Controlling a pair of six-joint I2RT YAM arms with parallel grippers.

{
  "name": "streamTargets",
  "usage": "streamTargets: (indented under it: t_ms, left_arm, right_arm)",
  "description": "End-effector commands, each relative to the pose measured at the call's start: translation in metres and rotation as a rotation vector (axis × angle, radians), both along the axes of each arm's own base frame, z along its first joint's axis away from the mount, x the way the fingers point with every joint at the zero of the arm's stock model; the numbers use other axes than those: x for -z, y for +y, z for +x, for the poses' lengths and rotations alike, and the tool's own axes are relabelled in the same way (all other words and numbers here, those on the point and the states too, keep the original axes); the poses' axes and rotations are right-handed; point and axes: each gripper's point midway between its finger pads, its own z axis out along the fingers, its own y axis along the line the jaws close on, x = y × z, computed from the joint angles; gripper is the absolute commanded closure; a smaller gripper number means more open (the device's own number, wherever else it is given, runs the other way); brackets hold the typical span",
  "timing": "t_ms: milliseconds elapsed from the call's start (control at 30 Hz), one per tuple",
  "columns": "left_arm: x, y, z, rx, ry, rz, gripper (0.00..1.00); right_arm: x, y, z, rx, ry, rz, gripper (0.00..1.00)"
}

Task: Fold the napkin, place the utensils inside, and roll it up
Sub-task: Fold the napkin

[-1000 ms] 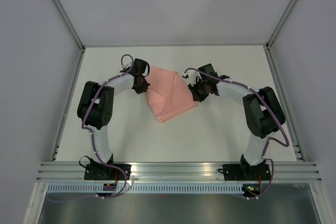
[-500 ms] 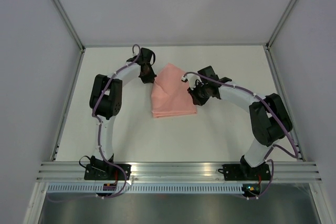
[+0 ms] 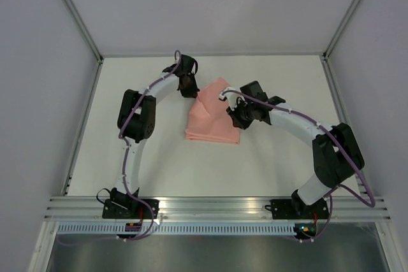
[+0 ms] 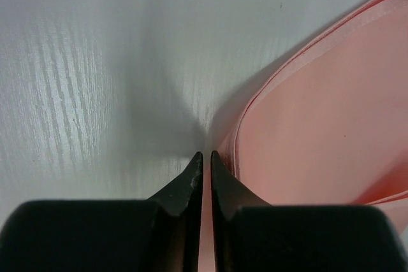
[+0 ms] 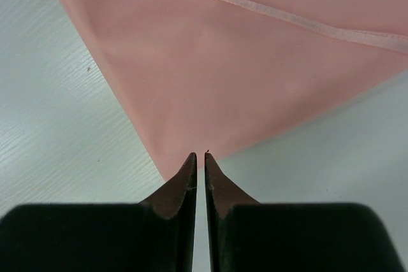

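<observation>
The pale salmon-pink napkin (image 3: 213,116) lies folded on the white table between the two arms, its near edge roughly straight. My left gripper (image 3: 189,88) is at its far-left edge. In the left wrist view the jaws (image 4: 204,154) stand a thin slit apart, with pink cloth (image 4: 319,125) showing in the slit. My right gripper (image 3: 233,119) is at the napkin's right edge. In the right wrist view its closed tips (image 5: 201,154) hover above the rim of the flat cloth (image 5: 242,62) near a corner. The utensils are out of view.
The white tabletop (image 3: 287,164) is bounded by metal rails on the left (image 3: 83,125) and right (image 3: 341,113). A slotted aluminium bar (image 3: 217,205) at the near edge carries both arm bases. Grey walls stand behind and at both sides.
My left gripper swung right and toward the back along the napkin's edge. The napkin turned from pointing toward the near edge to lying with a flat near edge. My right gripper rose slightly.
</observation>
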Motion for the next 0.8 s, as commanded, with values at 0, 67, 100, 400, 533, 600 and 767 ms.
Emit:
streamTargets:
  t_ms: [0, 67, 100, 400, 533, 600, 767]
  left_arm:
    - [-0.011, -0.002, 0.005, 0.042, -0.021, 0.006, 0.87]
    - [-0.025, 0.007, 0.011, 0.01, -0.048, 0.007, 0.8]
    - [-0.03, 0.012, 0.011, -0.004, -0.054, 0.001, 0.78]
    - [-0.138, 0.076, 0.029, -0.123, -0.281, -0.066, 0.59]
    - [-0.175, 0.063, 0.008, -0.093, -0.387, -0.142, 0.59]
    - [-0.161, 0.064, -0.014, -0.079, -0.37, -0.134, 0.57]
    - [-0.191, 0.079, -0.076, -0.07, -0.455, -0.161, 0.54]
  right_arm:
    - [-0.014, -0.003, 0.006, 0.007, -0.059, -0.02, 0.86]
    - [-0.015, -0.005, 0.01, -0.001, -0.083, -0.034, 0.85]
    - [-0.016, -0.004, 0.012, -0.007, -0.096, -0.037, 0.84]
    - [-0.041, 0.0, 0.018, -0.091, -0.191, -0.023, 0.54]
    - [-0.059, 0.012, 0.014, -0.177, -0.241, 0.028, 0.45]
    - [-0.057, 0.019, 0.01, -0.216, -0.246, 0.034, 0.45]
    - [-0.029, 0.04, -0.017, -0.334, -0.25, -0.012, 0.44]
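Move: The left hand is down at the table with its fingertips on the napkin's left edge; the napkin's near left corner lies about 16 cm back and 2 cm to the left, its far corner some 7 cm ahead and 10 cm to the right. The right hand hovers over the napkin's near right corner, which is roughly 3 cm back, level sideways and 7 cm below; the near left corner lies about 18 cm to its left and 1 cm back. The left hand comes free of the napkin's left edge, its fingers spreading from almost shut to nearly half open, as it slips about 9 cm left with a little forward, climbs some 17 cm and then swings back towards the robot, the fingertips tipping outward about 20 degrees. The right hand stays close above the near right corner without touching the cloth, opens from nearly shut to just over half, then rises about 3.5 cm and edges 2 cm left while turning a little counter-clockwise and tipping its fingers outward. ##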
